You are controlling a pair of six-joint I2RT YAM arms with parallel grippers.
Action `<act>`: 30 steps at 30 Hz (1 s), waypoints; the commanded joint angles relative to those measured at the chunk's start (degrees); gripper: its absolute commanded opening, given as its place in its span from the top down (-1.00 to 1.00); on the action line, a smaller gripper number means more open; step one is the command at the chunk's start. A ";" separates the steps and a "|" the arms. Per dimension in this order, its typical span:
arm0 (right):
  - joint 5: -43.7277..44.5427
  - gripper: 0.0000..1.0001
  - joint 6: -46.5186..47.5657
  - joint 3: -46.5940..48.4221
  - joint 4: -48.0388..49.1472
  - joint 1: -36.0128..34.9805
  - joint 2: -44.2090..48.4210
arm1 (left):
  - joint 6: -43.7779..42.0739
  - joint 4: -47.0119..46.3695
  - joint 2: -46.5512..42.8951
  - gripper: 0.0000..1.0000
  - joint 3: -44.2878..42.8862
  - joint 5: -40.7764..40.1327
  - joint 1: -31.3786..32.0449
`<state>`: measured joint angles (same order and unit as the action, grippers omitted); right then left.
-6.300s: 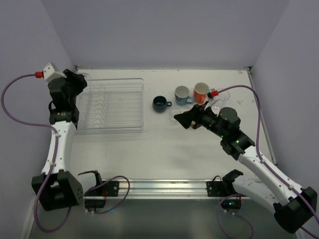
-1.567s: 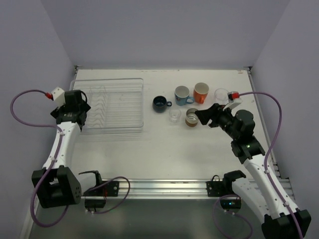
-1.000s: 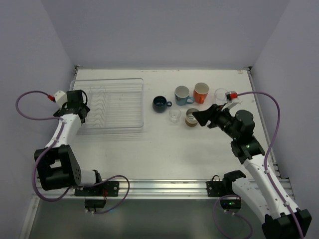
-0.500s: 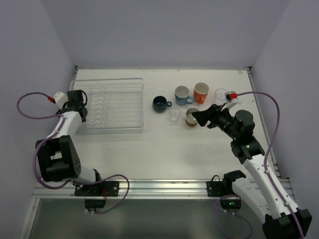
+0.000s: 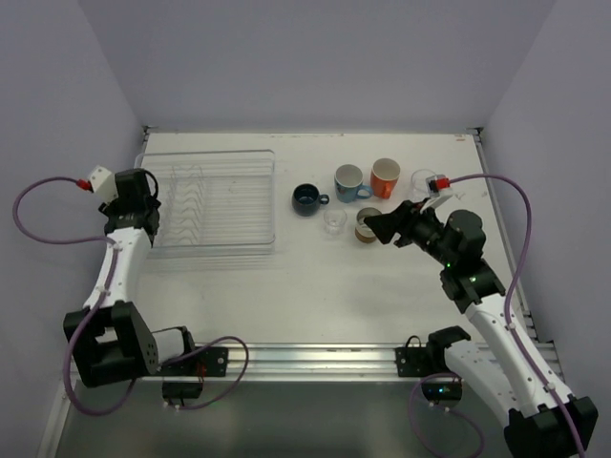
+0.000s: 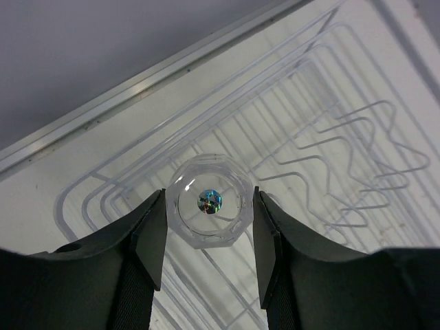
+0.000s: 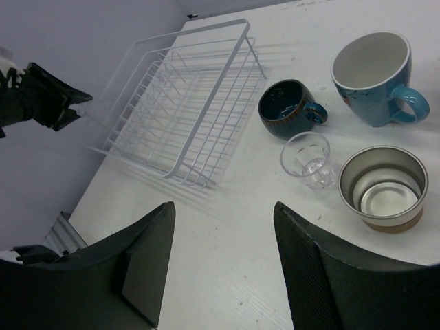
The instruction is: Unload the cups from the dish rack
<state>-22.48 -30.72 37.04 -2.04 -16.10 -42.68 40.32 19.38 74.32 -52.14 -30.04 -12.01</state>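
Note:
A small clear plastic cup, seen bottom-first, sits squeezed between both pads of my left gripper, which is shut on it above the dish rack. From above, that gripper is at the left end of the rack. On the table to the right stand a dark-blue mug, a light-blue mug, an orange mug, a clear cup, a tan metal-lined cup and another clear cup. My right gripper hangs open and empty beside them.
The right wrist view shows the rack with no cup showing in it, and the dark-blue mug, light-blue mug, clear cup and tan cup close together. Walls border the table on the left, back and right.
My left gripper has closed on the clear cup at the rack's left end, and its wrist has turned. The right arm has moved a little to the right.

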 commanded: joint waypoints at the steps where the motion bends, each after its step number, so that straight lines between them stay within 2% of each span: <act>1: -2.04 -0.24 -0.74 0.23 3.36 -0.77 -0.39 | -1.73 -1.89 -8.39 0.51 -0.59 3.84 -0.47; 7: -4.41 -0.25 -4.51 0.84 5.55 -2.00 0.05 | -1.30 -1.53 -19.91 0.53 -1.74 16.93 -0.47; 13: -4.50 -0.25 -15.84 -0.91 18.62 -11.39 -2.32 | 4.59 -8.29 -28.62 0.56 -0.69 43.28 0.05; 14: -3.81 -0.25 -17.69 -2.31 25.18 -12.72 -3.54 | 7.29 -11.52 -29.14 0.56 0.80 50.27 0.41; 16: -3.80 -0.25 -21.65 -2.50 30.84 -16.40 -5.56 | 10.38 -15.92 -30.20 0.56 3.00 57.61 1.89; 17: -3.54 -0.25 -22.36 -1.80 34.87 -17.55 -6.79 | 13.88 -22.13 -30.55 0.56 6.14 63.03 2.86; 19: -2.58 -0.25 -22.45 -0.57 37.28 -20.88 -10.57 | 17.15 -28.31 -32.13 0.57 9.93 66.59 6.53; 20: -1.79 -0.25 -22.19 0.66 38.77 -21.77 -11.72 | 20.38 -34.69 -32.75 0.57 13.87 68.17 8.21; 23: 0.07 -0.25 -21.31 3.03 43.08 -24.68 -16.90 | 26.72 -47.70 -34.16 0.58 20.64 68.72 14.54; 26: -0.28 -0.25 -21.31 6.01 46.25 -25.65 -21.74 | 29.55 -55.38 -33.37 0.57 22.96 69.76 17.37; 30: 0.15 -0.25 -20.17 8.58 46.25 -26.09 -24.91 | 30.61 -60.15 -31.79 0.58 22.52 71.26 18.69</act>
<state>-24.47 -51.37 41.63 38.09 -41.74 -67.00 66.83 -26.15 42.63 -28.42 37.56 5.89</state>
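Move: The left hand already holds the clear glass over the rack's left part; the right gripper it is taken to is some 57 cm to its right, 7 cm back and 11 cm higher. The rack's middle is about 12 cm right, 14 cm ahead and 10 cm below. For the empty right hand the held glass lies roughly 59 cm left, 9 cm ahead and 13 cm lower; the metal cup is about 12 cm ahead, 5 cm right and 21 cm below, the small glass 13 cm ahead, 5 cm left and equally low. Still pinching the clear glass by its base end, the left hand lifts it first, then sweeps it right towards the right gripper, about 30 cm across, drawing back some 8 cm and swinging clockwise until the open end faces that gripper. The right hand, fingers still parted, comes to meet it: some 17 cm left, also rising, its wrist turning counter-clockwise and rolling left side up. ##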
